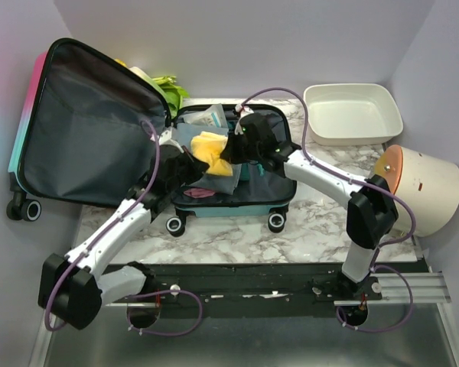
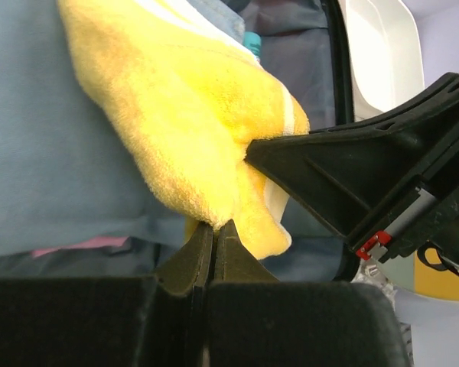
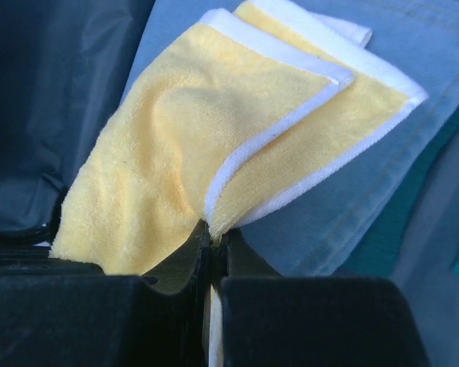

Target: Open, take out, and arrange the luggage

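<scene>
The luggage [image 1: 76, 130] lies open on the marble table, its dark-lined lid standing up at the left and its teal base [image 1: 237, 208] in the middle. A yellow towel [image 1: 209, 147] with white edging is held up over a blue-grey garment [image 3: 382, 176] inside the base. My left gripper [image 2: 215, 228] is shut, with the towel's [image 2: 191, 122] lower edge nipped at its tips. On the opposite side, my right gripper [image 3: 213, 233] is shut on the towel's [image 3: 183, 138] folded white-trimmed corner. Its black finger [image 2: 344, 172] shows in the left wrist view.
A white tray [image 1: 352, 115] sits at the back right, and a cream drum with an orange face [image 1: 424, 187] lies at the right edge. Green and yellow items [image 1: 168, 90] lie behind the lid. Pink cloth [image 1: 199, 193] lies near the base's front.
</scene>
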Controlling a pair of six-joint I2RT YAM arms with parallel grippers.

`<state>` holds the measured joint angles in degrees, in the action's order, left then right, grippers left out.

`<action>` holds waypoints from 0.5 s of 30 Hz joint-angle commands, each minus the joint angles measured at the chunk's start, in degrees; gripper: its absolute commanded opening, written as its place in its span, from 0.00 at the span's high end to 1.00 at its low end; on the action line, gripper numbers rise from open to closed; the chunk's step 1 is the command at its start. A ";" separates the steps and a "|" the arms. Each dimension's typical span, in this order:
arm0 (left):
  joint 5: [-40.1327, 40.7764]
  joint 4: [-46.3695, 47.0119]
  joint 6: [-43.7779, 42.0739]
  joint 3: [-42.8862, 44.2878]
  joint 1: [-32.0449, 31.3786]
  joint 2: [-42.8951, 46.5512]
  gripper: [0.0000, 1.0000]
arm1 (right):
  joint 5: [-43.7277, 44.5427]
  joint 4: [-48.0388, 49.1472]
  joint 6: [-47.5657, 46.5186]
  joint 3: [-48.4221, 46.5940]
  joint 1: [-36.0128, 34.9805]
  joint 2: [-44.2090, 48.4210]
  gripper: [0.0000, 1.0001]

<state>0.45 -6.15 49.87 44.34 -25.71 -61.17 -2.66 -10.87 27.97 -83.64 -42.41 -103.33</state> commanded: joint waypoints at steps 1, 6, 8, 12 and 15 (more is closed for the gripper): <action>-2.12 4.92 -0.20 7.41 -3.02 -6.93 1.00 | 6.95 -7.31 -8.79 -4.51 2.68 1.11 0.99; -2.55 3.08 -1.17 21.28 -7.06 -18.43 1.00 | 6.09 -10.39 -12.49 -7.85 8.56 3.21 0.99; -3.26 2.73 -1.35 24.90 -7.59 -21.44 0.84 | 4.94 -11.27 -13.72 -9.61 11.73 4.01 0.99; -7.30 3.34 -1.35 35.08 -7.95 -29.86 0.50 | 3.72 -12.06 -16.54 -11.98 15.51 6.38 0.99; -11.77 2.12 -1.00 42.38 -7.95 -35.22 0.16 | 3.09 -12.59 -16.54 -14.27 18.76 7.88 0.99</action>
<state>-4.16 -3.77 48.58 78.30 -33.41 -91.00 0.73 -21.61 14.28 -93.84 -26.55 -98.94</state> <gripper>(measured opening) 0.666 0.114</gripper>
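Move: The yellow towel is already held by both grippers over the open suitcase. The white tray, the likely place ahead, lies about 25 cm forward and 42 cm right of the right hand, some 16 cm lower. A teal bottle in the suitcase is roughly 9 cm right of the right hand and 4 cm ahead, 13 cm below; the folded blue cloth is some 6 cm left and 2 cm ahead, 8 cm below. From the left hand the tray is about 30 cm forward and 48 cm right. Both hands carry the yellow towel together to the right, forward and upward, the right one covering some 18 cm from above the folded blue cloth towards the white tray, while both swing clockwise about 10 degrees and the right fingers keep their pinch on the towel. The left hand goes alongside over nearly the same distance, and in the last part of the way its shut fingers open wide and let go of the towel, still travelling on with it. ##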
